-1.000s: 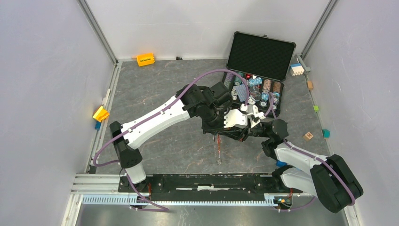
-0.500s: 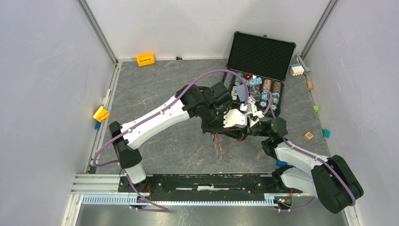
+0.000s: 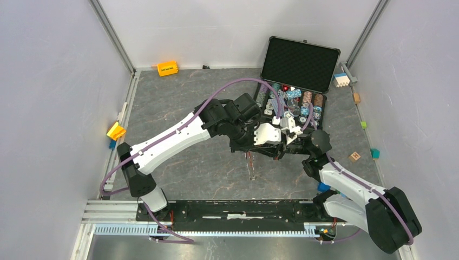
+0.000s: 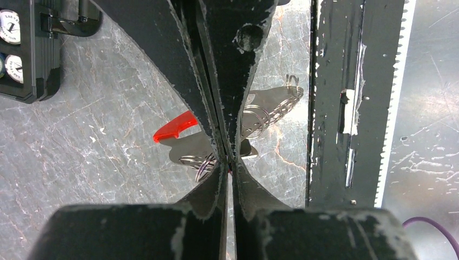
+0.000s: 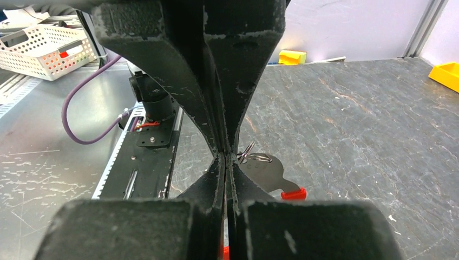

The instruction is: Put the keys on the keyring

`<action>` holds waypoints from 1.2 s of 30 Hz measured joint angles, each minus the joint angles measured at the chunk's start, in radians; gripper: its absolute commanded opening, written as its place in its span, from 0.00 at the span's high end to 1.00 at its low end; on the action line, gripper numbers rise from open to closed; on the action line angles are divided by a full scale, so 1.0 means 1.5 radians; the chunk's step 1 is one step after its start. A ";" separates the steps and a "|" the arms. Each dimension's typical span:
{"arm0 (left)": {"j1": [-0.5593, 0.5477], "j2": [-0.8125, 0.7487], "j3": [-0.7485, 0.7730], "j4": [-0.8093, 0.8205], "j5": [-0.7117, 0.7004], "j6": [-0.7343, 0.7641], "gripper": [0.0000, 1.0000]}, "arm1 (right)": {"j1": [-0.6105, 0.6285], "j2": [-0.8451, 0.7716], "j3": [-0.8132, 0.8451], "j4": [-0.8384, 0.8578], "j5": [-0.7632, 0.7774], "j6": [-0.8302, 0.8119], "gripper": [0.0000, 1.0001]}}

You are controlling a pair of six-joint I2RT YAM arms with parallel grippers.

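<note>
The keyring hangs above the table's middle, a thin silver strand with a red bit at its top. Both grippers meet at its upper end. My left gripper points down; in its wrist view the left gripper is shut, with the keyring's silver coils pinched at its tips. A flat silver blade with a red tip sticks out beside them. My right gripper reaches in from the right. In the right wrist view the right gripper is shut, with the ring at its tips. I cannot make out separate keys.
An open black case with poker chips stands at the back right, close behind the grippers. An orange block lies at the far wall and a yellow piece at the left edge. Small blocks dot the right side. The black base rail runs along the front.
The right jaws have closed at the ring. Both wrists have hardly moved, and the left arm's elbow has swung a little to the left. The keyring still hangs between them.
</note>
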 measured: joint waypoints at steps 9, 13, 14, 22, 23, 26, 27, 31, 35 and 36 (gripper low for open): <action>0.010 -0.003 -0.008 0.018 0.015 0.001 0.74 | -0.009 -0.009 0.000 -0.039 0.008 -0.018 1.00; 0.019 -0.018 -0.021 0.025 0.020 0.001 0.69 | -0.015 -0.009 0.000 -0.051 0.013 -0.023 1.00; 0.020 -0.023 -0.023 0.026 0.020 0.001 0.68 | -0.017 -0.009 0.000 -0.054 0.016 -0.023 1.00; 0.044 -0.094 -0.102 0.080 0.043 0.002 0.66 | -0.028 -0.019 0.001 -0.060 0.022 -0.020 1.00; 0.048 -0.111 -0.128 0.099 0.051 0.003 0.66 | -0.028 -0.022 0.002 -0.060 0.022 -0.017 1.00; 0.062 -0.170 -0.220 0.171 0.074 0.011 0.66 | -0.033 -0.033 0.006 -0.056 0.021 -0.008 1.00; 0.067 -0.190 -0.252 0.195 0.085 0.014 0.66 | -0.036 -0.036 0.007 -0.052 0.020 -0.004 1.00; 0.089 -0.233 -0.320 0.264 0.131 0.019 0.66 | -0.040 -0.042 0.007 -0.034 0.017 0.014 1.00; 0.113 -0.244 -0.349 0.331 0.187 0.019 0.66 | -0.041 -0.042 0.007 -0.017 0.012 0.027 1.00; 0.117 -0.245 -0.357 0.348 0.197 0.019 0.66 | -0.041 -0.042 0.007 -0.014 0.011 0.031 1.00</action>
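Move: Both hands meet at the keyring, which the right fingers already pinch; its middle hangs some 4 cm below both fingertips, about 2 cm back from the left hand and 1 cm back from the right, level sideways with both. From the left hand, the chip case's handle lies roughly 12 cm ahead and 9 cm right, the case's middle 23 cm ahead and 14 cm right, both some 20 cm below. The left fingers, barely parted, open to about a third and come free of the rings while the right keeps its shut pinch. The left hand draws about 3 cm left, rising slightly and dipping, then eases back a centimetre or so right, its fingers tilting some 25 degrees from downward towards the right hand. The right hand carries the keyring a little forward, right and down, then lifts it about 2.5 cm. ##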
